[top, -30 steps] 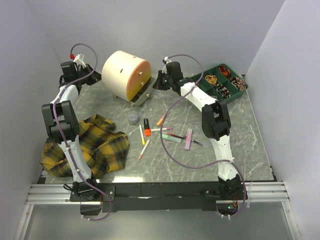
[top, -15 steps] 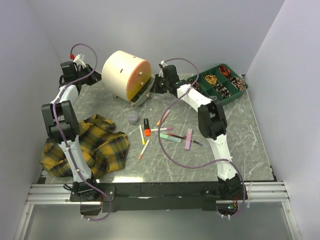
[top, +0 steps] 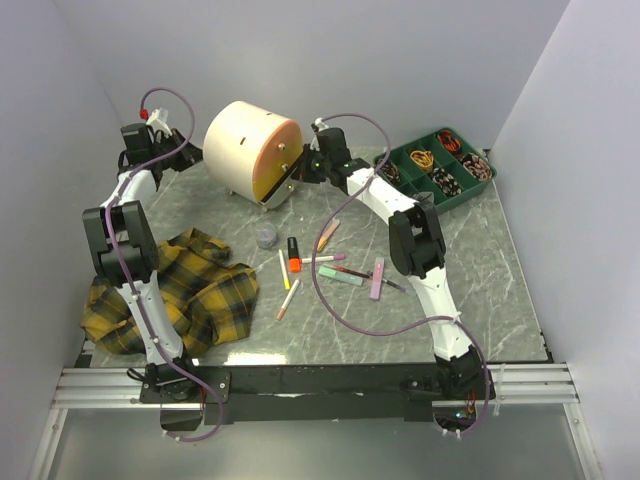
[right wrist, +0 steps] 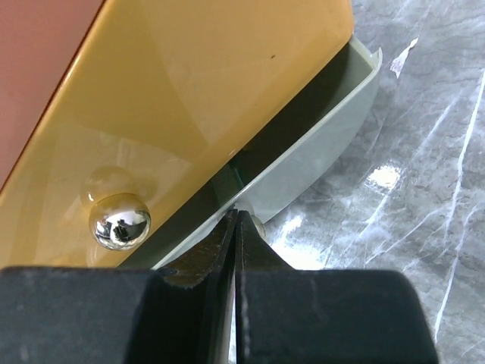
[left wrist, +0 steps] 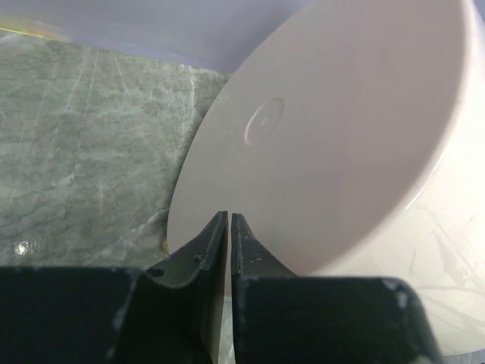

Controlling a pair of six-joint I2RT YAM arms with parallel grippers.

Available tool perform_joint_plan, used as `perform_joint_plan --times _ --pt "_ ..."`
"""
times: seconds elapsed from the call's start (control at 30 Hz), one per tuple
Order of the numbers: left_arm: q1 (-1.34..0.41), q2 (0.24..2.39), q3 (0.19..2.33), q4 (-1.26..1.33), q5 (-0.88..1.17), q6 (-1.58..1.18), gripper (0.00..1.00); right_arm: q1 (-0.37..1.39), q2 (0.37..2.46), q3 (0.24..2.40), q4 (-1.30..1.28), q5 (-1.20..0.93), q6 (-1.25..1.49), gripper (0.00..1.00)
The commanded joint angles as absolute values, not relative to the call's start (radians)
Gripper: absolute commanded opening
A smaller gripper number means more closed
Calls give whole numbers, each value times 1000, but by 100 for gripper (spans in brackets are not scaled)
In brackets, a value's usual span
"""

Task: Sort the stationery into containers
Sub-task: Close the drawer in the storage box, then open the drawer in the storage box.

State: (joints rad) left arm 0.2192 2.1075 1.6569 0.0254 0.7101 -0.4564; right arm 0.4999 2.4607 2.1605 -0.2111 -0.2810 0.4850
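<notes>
The cream drum-shaped chest stands at the back left, its orange face turned right. Its pale lower drawer stands ajar. My right gripper is shut, and its tips rest against that drawer's rim, below the yellow front and its shiny knob. My left gripper is shut with nothing in it, its tips at the drum's cream back. Stationery lies loose mid-table: an orange highlighter, a clear pot, a pink highlighter and thin pens.
A green compartment tray with small items sits at the back right. A yellow-black plaid cloth lies crumpled at the front left, under the left arm. Grey walls close in at both sides and at the back.
My right gripper has moved left, up against the drawer's rim, and the drawer sticks out a little less. The left arm has not moved.
</notes>
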Motion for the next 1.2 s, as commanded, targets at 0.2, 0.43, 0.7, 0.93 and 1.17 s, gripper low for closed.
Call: perform_joint_plan --times 0.2,0.43,0.7,0.93,1.17 --pt "221 2106 1675 38 729 -437 13 531 2474 2195 -115 -276 566 10" --pt "219 2103 1663 40 730 -442 14 540 2477 2201 -126 -267 565 12" --pt "206 2109 1667 60 738 -463 14 440 2280 1917 -186 -453 485 34" --pt "157 2089 1629 58 733 -462 14 348 2129 1743 -83 -710 547 64" --pt "121 2042 1580 9 668 -442 31 350 2128 1779 44 -787 708 67"
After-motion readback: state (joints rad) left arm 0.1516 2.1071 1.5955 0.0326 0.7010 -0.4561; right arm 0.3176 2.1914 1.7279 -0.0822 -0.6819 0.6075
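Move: My right fingertips are against the front of the storage box's bottom drawer, its middle about 3 cm back, 2 cm left and 4 cm below my hand. The storage box's middle is some 11 cm left, 3 cm ahead and 2 cm higher. On the table, about 8 cm below, the clear jar lies 14 cm back and 9 cm left, the orange marker 15 cm back and 6 cm right. From my left hand the box's middle is roughly 13 cm right, level ahead and 4 cm lower. With my right fingertips still on the drawer front, I press about 2 cm left and slightly up. I then pull off right and back, roughly 10 cm to the right, dipping before I rise, while the fingers open wide. At the very end my left hand, its fingers nearly shut, pushes the back of the storage box some 4 cm right, sinking slightly. ##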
